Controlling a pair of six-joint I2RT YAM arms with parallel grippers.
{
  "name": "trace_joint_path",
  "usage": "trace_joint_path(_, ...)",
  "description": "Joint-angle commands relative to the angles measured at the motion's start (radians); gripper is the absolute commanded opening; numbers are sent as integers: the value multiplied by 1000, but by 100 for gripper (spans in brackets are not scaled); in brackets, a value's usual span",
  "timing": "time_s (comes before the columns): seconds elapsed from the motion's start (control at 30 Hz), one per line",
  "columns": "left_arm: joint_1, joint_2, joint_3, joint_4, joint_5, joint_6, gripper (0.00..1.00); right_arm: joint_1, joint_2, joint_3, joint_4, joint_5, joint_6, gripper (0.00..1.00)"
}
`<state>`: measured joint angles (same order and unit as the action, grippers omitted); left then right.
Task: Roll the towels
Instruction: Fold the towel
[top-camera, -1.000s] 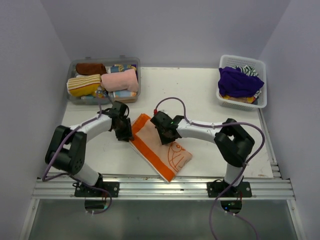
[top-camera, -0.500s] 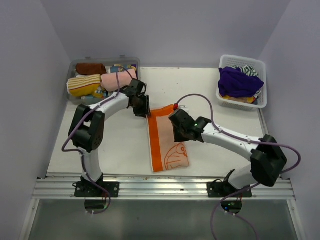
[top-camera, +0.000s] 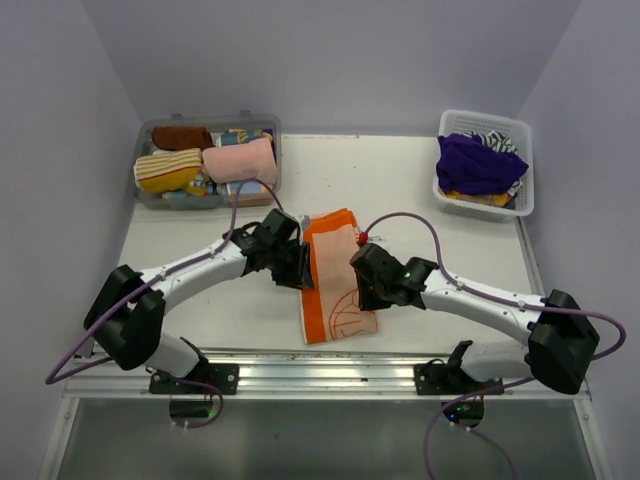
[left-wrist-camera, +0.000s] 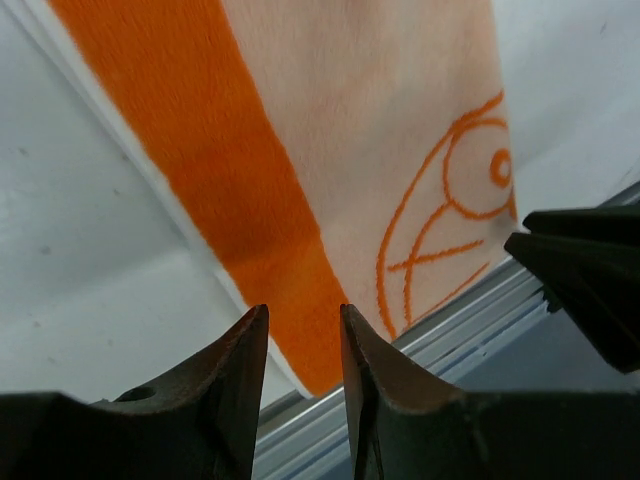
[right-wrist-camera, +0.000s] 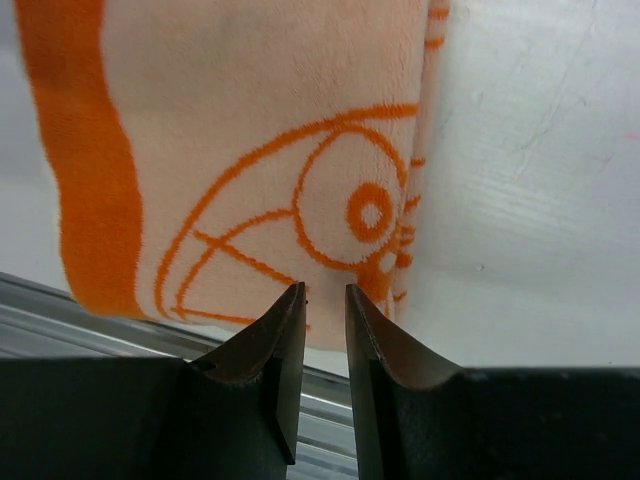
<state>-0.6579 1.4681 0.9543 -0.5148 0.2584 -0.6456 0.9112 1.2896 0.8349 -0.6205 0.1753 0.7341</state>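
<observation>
An orange-and-cream towel with a cartoon print lies flat in the middle of the table, folded into a long strip that runs from the middle toward the near edge. My left gripper hovers at its left orange border, jaws a little apart with nothing between them. At the strip's right side my right gripper hangs over the printed near end, jaws narrowly apart and empty. The dark right gripper also shows at the right of the left wrist view.
A clear bin at the back left holds several rolled towels, among them a pink one and a striped yellow one. A white basket at the back right holds a purple towel. An aluminium rail runs along the near edge.
The towel swung from diagonal to lengthwise a second ago. Since then both grippers have risen a little.
</observation>
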Motion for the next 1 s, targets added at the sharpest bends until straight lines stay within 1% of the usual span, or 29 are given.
trace_joint_path(0.0, -51, -25, -63, 82, 39, -75, 39, 11, -16, -94, 30, -36, 80, 26)
trace_joint_path(0.1, -84, -2, -112, 134, 68, -94, 38, 11, 19, -137, 61, -28, 97, 25)
trace_joint_path(0.2, -111, 15, -123, 142, 71, -104, 38, 12, 10, -126, 50, -16, 97, 24)
trace_joint_path(0.37, -147, -3, -101, 110, 52, -124, 38, 29, -62, -79, -24, 38, 100, 25)
trace_joint_path(0.5, -183, -31, -69, 62, 36, -132, 38, 69, -88, -16, -58, 67, 110, 25)
trace_joint_path(0.57, -190, -32, -77, 76, 47, -144, 39, 92, -67, 7, -47, 67, 114, 25)
trace_joint_path(0.67, -197, -6, -127, 148, 91, -170, 38, 101, -14, 10, -9, 55, 116, 26)
trace_joint_path(0.8, -198, 34, -206, 260, 113, -198, 38, 101, 57, -49, 60, 38, 134, 27)
trace_joint_path(0.83, -198, 43, -227, 271, 113, -206, 38, 100, 69, -62, 88, 36, 140, 27)
trace_joint_path(0.97, -197, 103, -233, 295, 105, -198, 36, 100, 134, -108, 146, 20, 160, 27)
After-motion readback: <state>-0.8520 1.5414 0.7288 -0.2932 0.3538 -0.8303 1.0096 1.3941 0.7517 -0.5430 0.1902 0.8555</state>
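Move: The folded orange-and-peach towel's near left corner lies about 12 cm back from the left hand, 1 cm to its right and 7 cm below; the towel's middle is some 7 cm to that hand's right and 1 cm ahead. From the right hand, the near right corner is about 5 cm back, 1 cm to the right and 6 cm down, with the towel's middle 6 cm ahead and 7 cm left. Both hands come down with their fingertips onto the towel near its near edge, the left on the orange band, the right on the printed part. The left travels about 9 cm back and 6 cm down, drifting right, with a slight rise midway; the right dips 5 cm back-right, lifts while shifting 4 cm left, then sinks about 5 cm again. Fingers stay partly open. ##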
